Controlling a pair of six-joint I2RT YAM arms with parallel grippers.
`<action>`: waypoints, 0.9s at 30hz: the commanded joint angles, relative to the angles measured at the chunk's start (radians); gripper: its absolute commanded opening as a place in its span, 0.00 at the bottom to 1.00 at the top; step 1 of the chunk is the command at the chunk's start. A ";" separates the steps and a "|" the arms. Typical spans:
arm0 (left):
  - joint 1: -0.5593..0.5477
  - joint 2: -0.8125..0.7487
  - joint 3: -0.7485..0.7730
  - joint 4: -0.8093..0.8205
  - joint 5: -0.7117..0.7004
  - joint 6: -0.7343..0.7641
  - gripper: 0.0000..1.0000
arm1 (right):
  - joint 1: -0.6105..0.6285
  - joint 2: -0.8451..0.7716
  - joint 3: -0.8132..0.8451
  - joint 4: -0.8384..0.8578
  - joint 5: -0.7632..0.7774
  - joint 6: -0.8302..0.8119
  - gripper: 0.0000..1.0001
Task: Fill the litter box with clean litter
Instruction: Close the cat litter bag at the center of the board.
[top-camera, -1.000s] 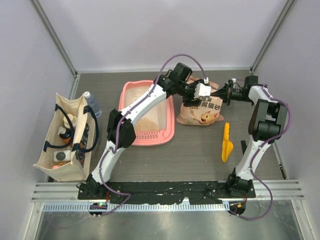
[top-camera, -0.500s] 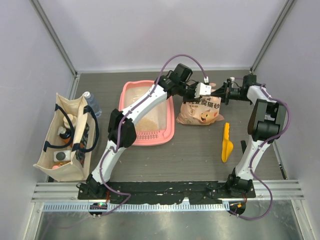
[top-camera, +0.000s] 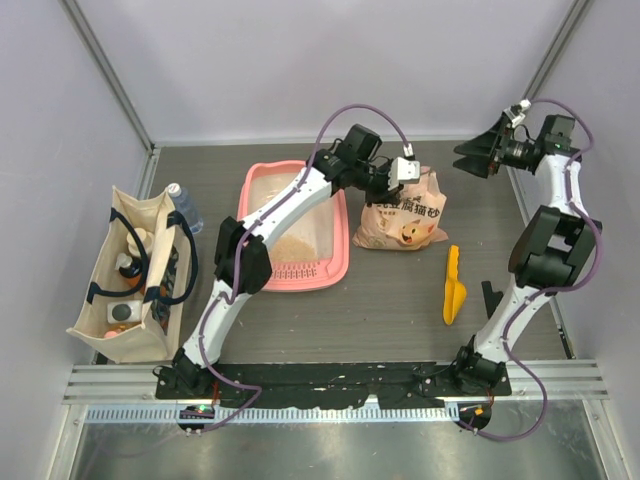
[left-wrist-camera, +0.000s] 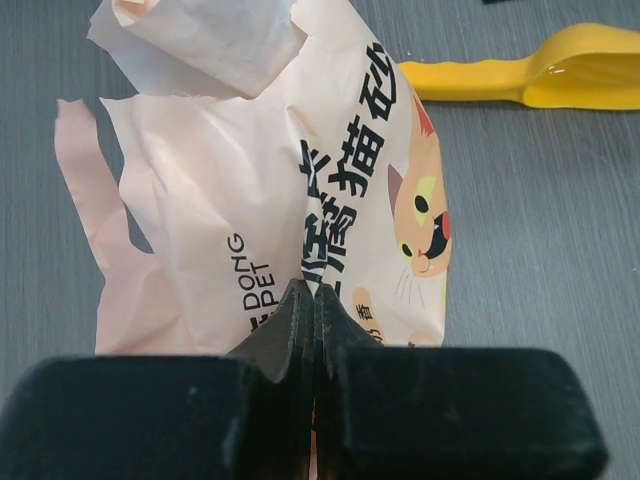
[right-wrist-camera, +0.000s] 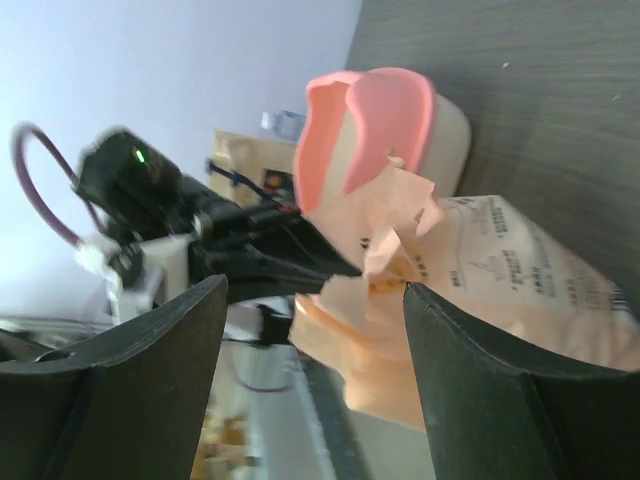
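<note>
The pink litter box (top-camera: 337, 262) lies left of centre with a tan pile of clean litter (top-camera: 290, 247) on its floor. The peach cat-print bag (top-camera: 405, 215) stands right of it. My left gripper (top-camera: 392, 188) is shut on a fold of the bag's upper edge; the left wrist view shows its tips (left-wrist-camera: 312, 295) pinching the printed film (left-wrist-camera: 250, 200). My right gripper (top-camera: 473, 158) is open and empty, raised at the back right, apart from the bag. In its own view, the fingers (right-wrist-camera: 150, 380) frame the bag's torn top (right-wrist-camera: 500, 270) and the box (right-wrist-camera: 370, 110).
A yellow-orange scoop (top-camera: 453, 285) lies on the table right of the bag, also in the left wrist view (left-wrist-camera: 540, 80). A small black object (top-camera: 490, 298) lies beside it. A beige tote bag (top-camera: 135, 270) with items and a bottle (top-camera: 183, 205) stand at the left.
My right gripper has drawn back from the bag's top, risen toward the back right corner, and now stands open. The left gripper still pinches the bag, which stands slightly more upright.
</note>
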 joint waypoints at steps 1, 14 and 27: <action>0.001 -0.035 0.047 -0.029 0.081 -0.068 0.00 | -0.001 -0.223 -0.108 -0.018 -0.014 -0.459 0.76; 0.018 0.008 0.112 -0.032 0.189 -0.251 0.00 | 0.050 -0.584 -0.259 -0.634 0.176 -1.965 0.72; 0.020 -0.001 0.084 -0.001 0.209 -0.289 0.00 | 0.123 -0.654 -0.426 -0.795 0.286 -2.551 0.75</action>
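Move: The bag's middle lies about 15 cm left of the open right hand, 11 cm back and 16 cm below. The yellow scoop lies some 29 cm back and 2 cm left, the black clip 33 cm back and 8 cm right, both about 24 cm down. From the left hand, shut on the bag's top, the bag's middle is about 5 cm right, 2 cm back and 9 cm lower. The open right hand arcs back some 14 cm towards the bag's right side, rolling about 100 degrees. ##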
